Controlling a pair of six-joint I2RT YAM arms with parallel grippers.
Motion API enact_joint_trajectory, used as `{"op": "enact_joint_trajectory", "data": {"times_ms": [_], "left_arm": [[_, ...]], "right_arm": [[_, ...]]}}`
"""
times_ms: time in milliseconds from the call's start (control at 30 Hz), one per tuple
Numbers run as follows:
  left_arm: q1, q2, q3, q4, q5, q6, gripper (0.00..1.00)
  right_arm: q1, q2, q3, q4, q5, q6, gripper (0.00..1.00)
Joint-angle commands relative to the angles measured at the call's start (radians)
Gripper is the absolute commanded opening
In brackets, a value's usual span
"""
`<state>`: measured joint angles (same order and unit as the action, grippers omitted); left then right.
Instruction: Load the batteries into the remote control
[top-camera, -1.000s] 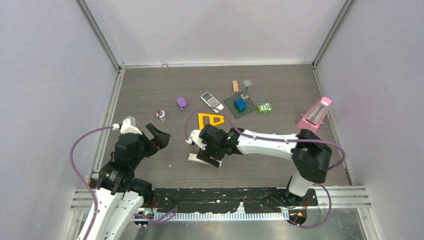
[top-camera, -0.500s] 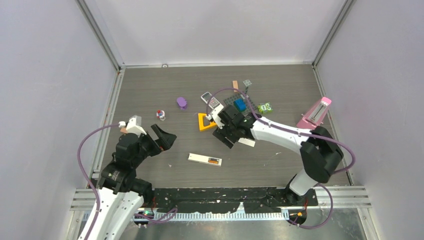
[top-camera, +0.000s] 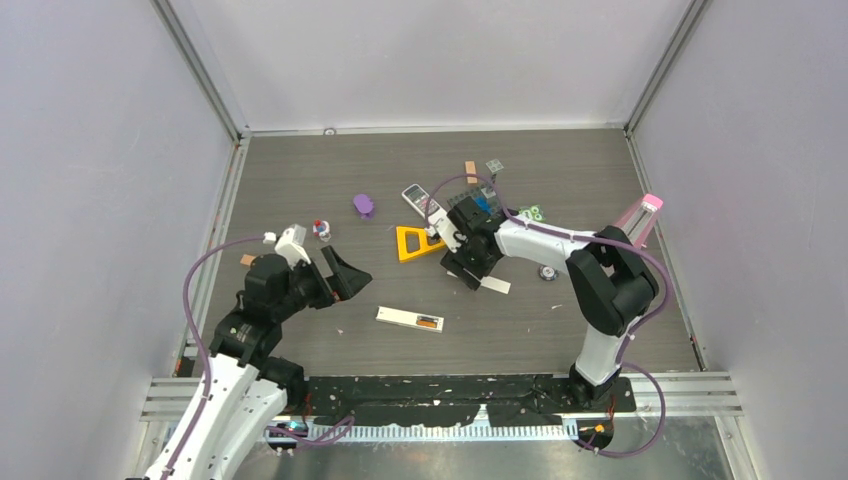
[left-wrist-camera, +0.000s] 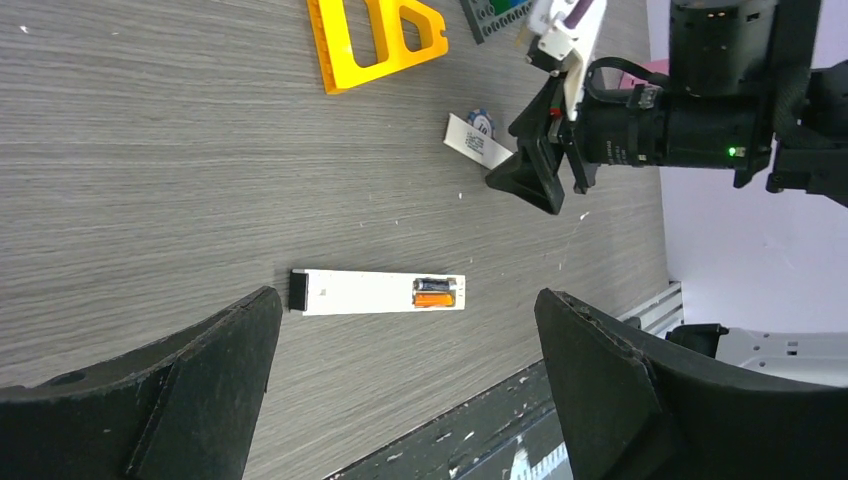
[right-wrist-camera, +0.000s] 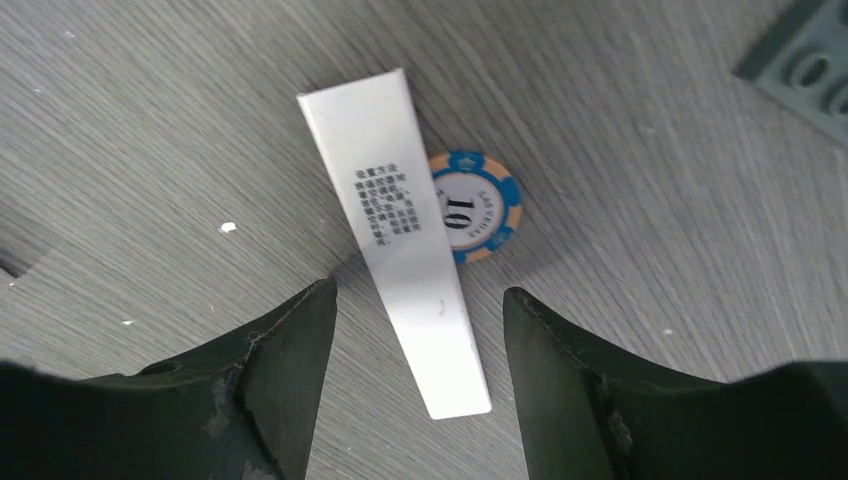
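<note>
The remote control (top-camera: 410, 319) is a slim white handset lying flat near the front of the table. Its end compartment stands uncovered in the left wrist view, the remote control (left-wrist-camera: 360, 293) showing one dark battery (left-wrist-camera: 436, 285) beside an orange one (left-wrist-camera: 435, 299). No other batteries show. My left gripper (top-camera: 335, 283) hangs wide open just left of the handset, which lies beyond the left gripper (left-wrist-camera: 408, 300). My right gripper (top-camera: 468, 268) is open and low over a white strip with small print (right-wrist-camera: 410, 230), its fingers on either side and apart from it.
A blue-and-orange poker chip (right-wrist-camera: 470, 205) lies partly under the strip. A yellow triangle ruler (top-camera: 420, 242), a grey keypad device (top-camera: 421, 200), a baseplate with a blue brick (top-camera: 478, 209), a purple piece (top-camera: 363, 205) and a pink metronome (top-camera: 638, 225) stand further back.
My right gripper left the handset, swung back and right to the white strip, and its jaws narrowed a little. My left arm shifted a little right toward the handset.
</note>
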<state>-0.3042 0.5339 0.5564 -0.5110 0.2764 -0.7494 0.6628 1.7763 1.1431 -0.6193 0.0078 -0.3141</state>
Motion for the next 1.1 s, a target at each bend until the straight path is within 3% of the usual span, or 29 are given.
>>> {"op": "enact_joint_trajectory", "data": {"times_ms": [0,167,300,433,700,1067], "left_arm": [[0.006,-0.005,-0.008,0.076,0.042,0.013,1.0],[0.007,-0.001,-0.012,0.083,0.052,0.006,1.0],[0.007,0.001,-0.015,0.089,0.057,0.001,1.0],[0.007,0.007,-0.026,0.11,0.072,-0.007,1.0],[0.006,0.063,-0.086,0.219,0.172,-0.06,0.99],[-0.012,0.187,-0.153,0.442,0.235,-0.134,0.99]], "right_arm": [[-0.01,0.028,0.03,0.0,-0.081,-0.042,0.66],[-0.028,0.057,0.038,0.004,-0.103,-0.044,0.59],[-0.031,0.069,0.04,0.002,-0.108,-0.033,0.38],[-0.031,0.076,0.047,-0.002,-0.101,-0.013,0.29],[-0.031,0.028,0.044,0.025,-0.136,0.018,0.24],[-0.022,-0.1,0.026,0.057,-0.219,0.04,0.26]]}}
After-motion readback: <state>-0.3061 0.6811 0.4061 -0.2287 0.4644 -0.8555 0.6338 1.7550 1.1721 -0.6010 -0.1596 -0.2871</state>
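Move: The battery cover lies right under the open right gripper, its middle some 1 cm ahead, 1 cm left and 2 cm down. A poker chip tucked partly under it is about 4 cm ahead and 2 cm left of the hand; the yellow frame is 9 cm ahead, 13 cm left, the remote with its batteries 8 cm back, 15 cm left. From the left gripper, the remote is roughly 10 cm right, 1 cm ahead and 16 cm down; the cover is 25 cm right, 9 cm ahead. Lower the right gripper about 1 cm astride the battery cover and close the fingers to roughly half their starting gap, squeezing in on its long edges; then lift some 2.5 cm while easing left and tilting about 10 degrees, fingers closing further. Late on, bring the empty, wide-open left gripper about 3.5 cm right and as much down towards the remote. ##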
